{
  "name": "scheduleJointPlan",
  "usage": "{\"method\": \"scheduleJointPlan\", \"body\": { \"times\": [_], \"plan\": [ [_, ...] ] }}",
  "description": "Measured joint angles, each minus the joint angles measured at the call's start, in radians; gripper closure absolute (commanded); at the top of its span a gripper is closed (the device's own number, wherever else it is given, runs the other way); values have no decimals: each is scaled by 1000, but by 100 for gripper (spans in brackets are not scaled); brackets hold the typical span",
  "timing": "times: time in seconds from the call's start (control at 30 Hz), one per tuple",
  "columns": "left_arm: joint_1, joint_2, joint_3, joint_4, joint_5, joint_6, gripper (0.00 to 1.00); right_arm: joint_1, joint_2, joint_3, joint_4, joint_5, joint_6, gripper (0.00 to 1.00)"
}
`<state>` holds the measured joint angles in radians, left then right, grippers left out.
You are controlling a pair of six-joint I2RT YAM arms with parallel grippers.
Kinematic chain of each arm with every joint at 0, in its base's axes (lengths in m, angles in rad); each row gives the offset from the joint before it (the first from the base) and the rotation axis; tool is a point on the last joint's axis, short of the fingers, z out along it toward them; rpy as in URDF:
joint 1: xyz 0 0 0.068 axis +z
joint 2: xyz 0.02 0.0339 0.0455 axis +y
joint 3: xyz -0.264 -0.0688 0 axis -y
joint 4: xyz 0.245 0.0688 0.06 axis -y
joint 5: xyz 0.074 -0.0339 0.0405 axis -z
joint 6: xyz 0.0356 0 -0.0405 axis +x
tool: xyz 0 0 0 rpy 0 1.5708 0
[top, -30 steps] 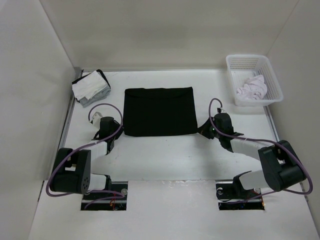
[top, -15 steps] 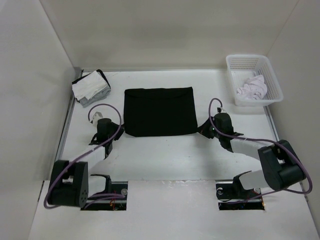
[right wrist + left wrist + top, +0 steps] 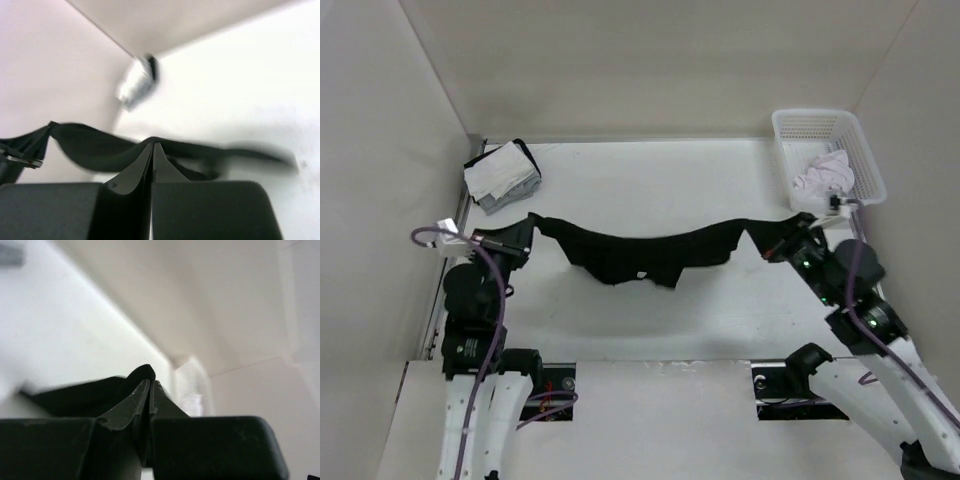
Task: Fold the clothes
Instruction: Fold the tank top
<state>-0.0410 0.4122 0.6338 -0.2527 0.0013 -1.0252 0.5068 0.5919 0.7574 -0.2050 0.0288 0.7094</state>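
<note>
The black clothes (image 3: 640, 255) hang stretched in the air between both arms, sagging in the middle above the table. My left gripper (image 3: 527, 228) is shut on the left corner, and the black fabric (image 3: 142, 374) pokes out past its closed tips (image 3: 150, 383). My right gripper (image 3: 772, 243) is shut on the right corner. In the right wrist view the cloth (image 3: 95, 145) runs as a dark band across its closed tips (image 3: 152, 146).
A white plastic basket (image 3: 804, 125) with a pale garment (image 3: 822, 175) stands at the back right, close behind the right arm. A white-and-grey cloth stack (image 3: 501, 175) lies at the back left. White walls enclose the table on three sides.
The garment lay flat as a folded rectangle; both grippers closed on its near corners and lifted it, spreading apart outward. Both arms rose and swung toward the side walls.
</note>
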Motion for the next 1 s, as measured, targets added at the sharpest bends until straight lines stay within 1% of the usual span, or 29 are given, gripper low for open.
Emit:
{"method": "scheduleJointPlan", "body": {
  "times": [0.17, 0.23, 0.3, 0.37, 0.43, 0.5, 0.57, 0.63, 0.7, 0.8, 0.9, 0.97, 1.0],
  "plan": [
    [-37, -100, 269, -89, -9, -5, 100, 123, -86, 287, -163, 105, -52, 100],
    [-46, -119, 361, -104, -18, -4, 100, 174, -94, 361, -188, 136, -62, 100],
    [-46, -127, 422, -102, -29, -3, 100, 216, -93, 396, -196, 160, -68, 100],
    [-46, -129, 434, -95, -36, -4, 100, 237, -80, 389, -198, 173, -71, 99],
    [-46, -129, 401, -89, -39, -6, 100, 223, -43, 354, -184, 171, -74, 99],
    [-46, -121, 324, -85, -44, -12, 100, 173, 24, 290, -153, 140, -70, 99],
    [-44, -86, 228, -75, -51, -18, 100, 89, 125, 218, -103, 71, -56, 99],
    [-41, -9, 143, -51, -58, -24, 100, -3, 259, 161, -47, -4, -37, 100],
    [-32, 116, 72, -5, -66, -37, 100, -73, 425, 132, 13, -70, -18, 100],
    [-31, 340, 39, 83, -79, -63, 100, -154, 695, 147, 102, -149, 15, 100],
    [-32, 570, 78, 177, -83, -93, 100, -202, 902, 230, 137, -197, 44, 100],
    [-35, 695, 167, 198, -78, -111, 100, -219, 975, 314, 136, -219, 55, 100],
    [-39, 743, 228, 207, -76, -117, 100, -220, 984, 354, 132, -225, 57, 100]
  ]
}}
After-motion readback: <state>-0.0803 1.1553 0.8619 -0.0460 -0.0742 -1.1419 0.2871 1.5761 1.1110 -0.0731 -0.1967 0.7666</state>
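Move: The tank top already hangs from both hands, its middle about 18 cm right of the left hand and 18 cm left of the right hand, a couple of centimetres ahead and some 12 cm lower. The open tabletop it is taken to centres about 12 cm ahead, as far inward as the cloth, and 29 cm below. The clothes pile stands 28 cm ahead and 17 cm left of the left hand; the white basket 33 cm ahead and 29 cm right of the right hand. The tank top, still pinched at two corners, is flung: both hands keep rising and draw back together, the left some 18 cm up, the right a little less, then swing forward and down over the table, fingers tipping up and then some 45 degrees down. The left ends about 15 cm ahead of its start, the right nearer 20 cm and lower, both lifting slightly at the last; grips stay shut. ##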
